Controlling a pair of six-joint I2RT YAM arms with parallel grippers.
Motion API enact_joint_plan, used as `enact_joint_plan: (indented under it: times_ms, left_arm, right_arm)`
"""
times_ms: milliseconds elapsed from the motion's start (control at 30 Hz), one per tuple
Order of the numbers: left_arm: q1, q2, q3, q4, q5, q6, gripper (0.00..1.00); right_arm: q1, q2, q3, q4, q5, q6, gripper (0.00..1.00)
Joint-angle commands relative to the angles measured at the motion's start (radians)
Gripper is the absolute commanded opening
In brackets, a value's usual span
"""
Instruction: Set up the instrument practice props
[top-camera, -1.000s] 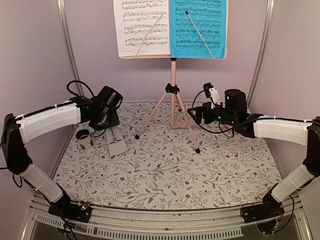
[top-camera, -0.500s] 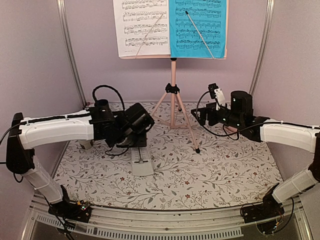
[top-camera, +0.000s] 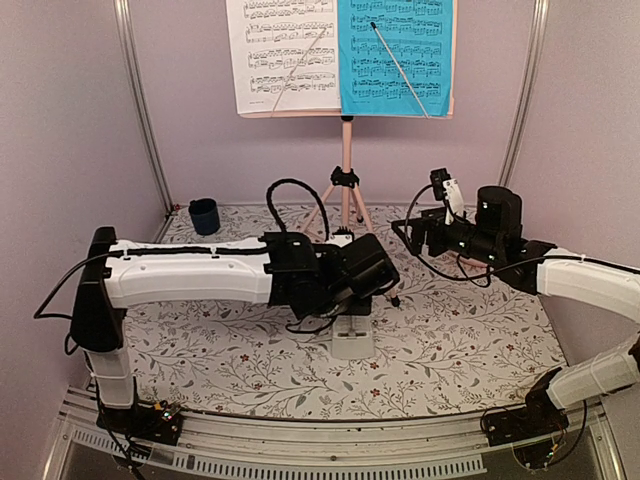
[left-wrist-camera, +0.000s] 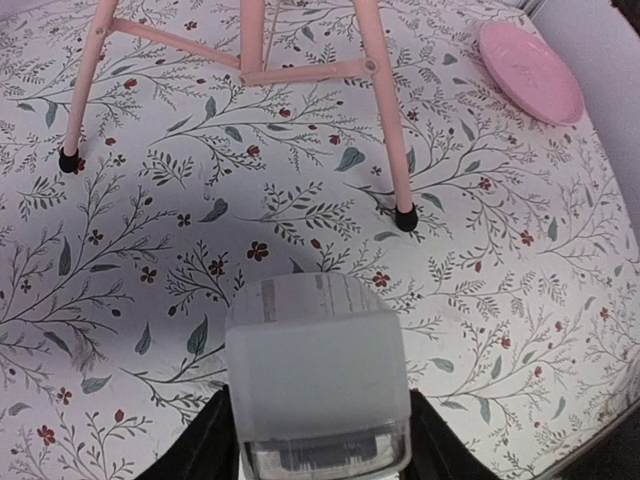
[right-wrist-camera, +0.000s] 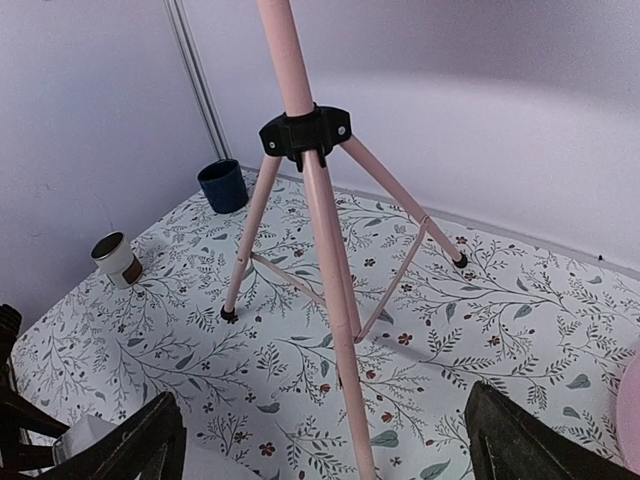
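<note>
The pink tripod music stand (top-camera: 346, 190) stands at the back centre, with a white sheet (top-camera: 280, 55) and a bright blue sheet (top-camera: 395, 55) of printed music on its desk. My left gripper (top-camera: 355, 300) is shut on the small white metronome (top-camera: 352, 338) and holds it low over the cloth, just in front of the stand's legs. In the left wrist view the metronome (left-wrist-camera: 318, 380) sits between my left gripper's (left-wrist-camera: 318, 445) dark fingers. My right gripper (top-camera: 415, 235) is open and empty, right of the stand. In the right wrist view it (right-wrist-camera: 325, 450) faces the stand's legs (right-wrist-camera: 320, 250).
A dark blue cup (top-camera: 204, 215) stands at the back left, also in the right wrist view (right-wrist-camera: 224, 186). A small white-and-brown can (right-wrist-camera: 116, 260) stands near the left wall. A pink plate (left-wrist-camera: 530, 72) lies to the right of the stand. A floral cloth (top-camera: 450, 340) covers the table.
My left arm has swung from the left side to the centre, carrying the metronome to just in front of the stand. My right gripper has drifted a little right and up.
</note>
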Motion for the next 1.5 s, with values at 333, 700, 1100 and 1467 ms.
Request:
enact_joint_plan:
  times_ms: [333,700,1100,1467]
  left_arm:
    - [-0.03,-0.047,0.018,0.133,0.012,0.154,0.9]
    - [0.176,-0.518,-0.532,0.506,0.121,0.277,0.99]
    - [0.309,-0.697,-0.758,0.516,0.097,0.267,0.99]
    - [0.345,-0.744,-0.917,0.635,0.229,0.412,0.99]
  right_arm:
    - [-0.001,-0.119,-0.034,-0.083,-0.041,0.065,0.99]
    - [0.133,-0.092,0.065,-0.307,0.195,0.444,0.99]
    - [0.47,0.149,0.221,-0.457,0.531,0.591,0.99]
    - [0.55,0.309,0.335,-0.57,0.559,0.606,0.95]
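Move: The left hand still pinches the standing metronome near its top, so the metronome's middle is straight below, some 5 cm. From this hand, the music stand's right foot is about 11 cm ahead and 8 cm right, and its left foot 18 cm ahead and 17 cm left, both 14 cm down. For the open right hand, the metronome's middle lies about 10 cm back, 11 cm left and 14 cm below. The left fingers open wide and let go of the metronome, then the left hand rises about 8 cm while swinging some 18 cm left and a little forward, clear of it, before sinking most of that height again. The right hand eases back, then swings left and down to the metronome's top, its wrist tipping down some 30 degrees, fingers staying wide open. ##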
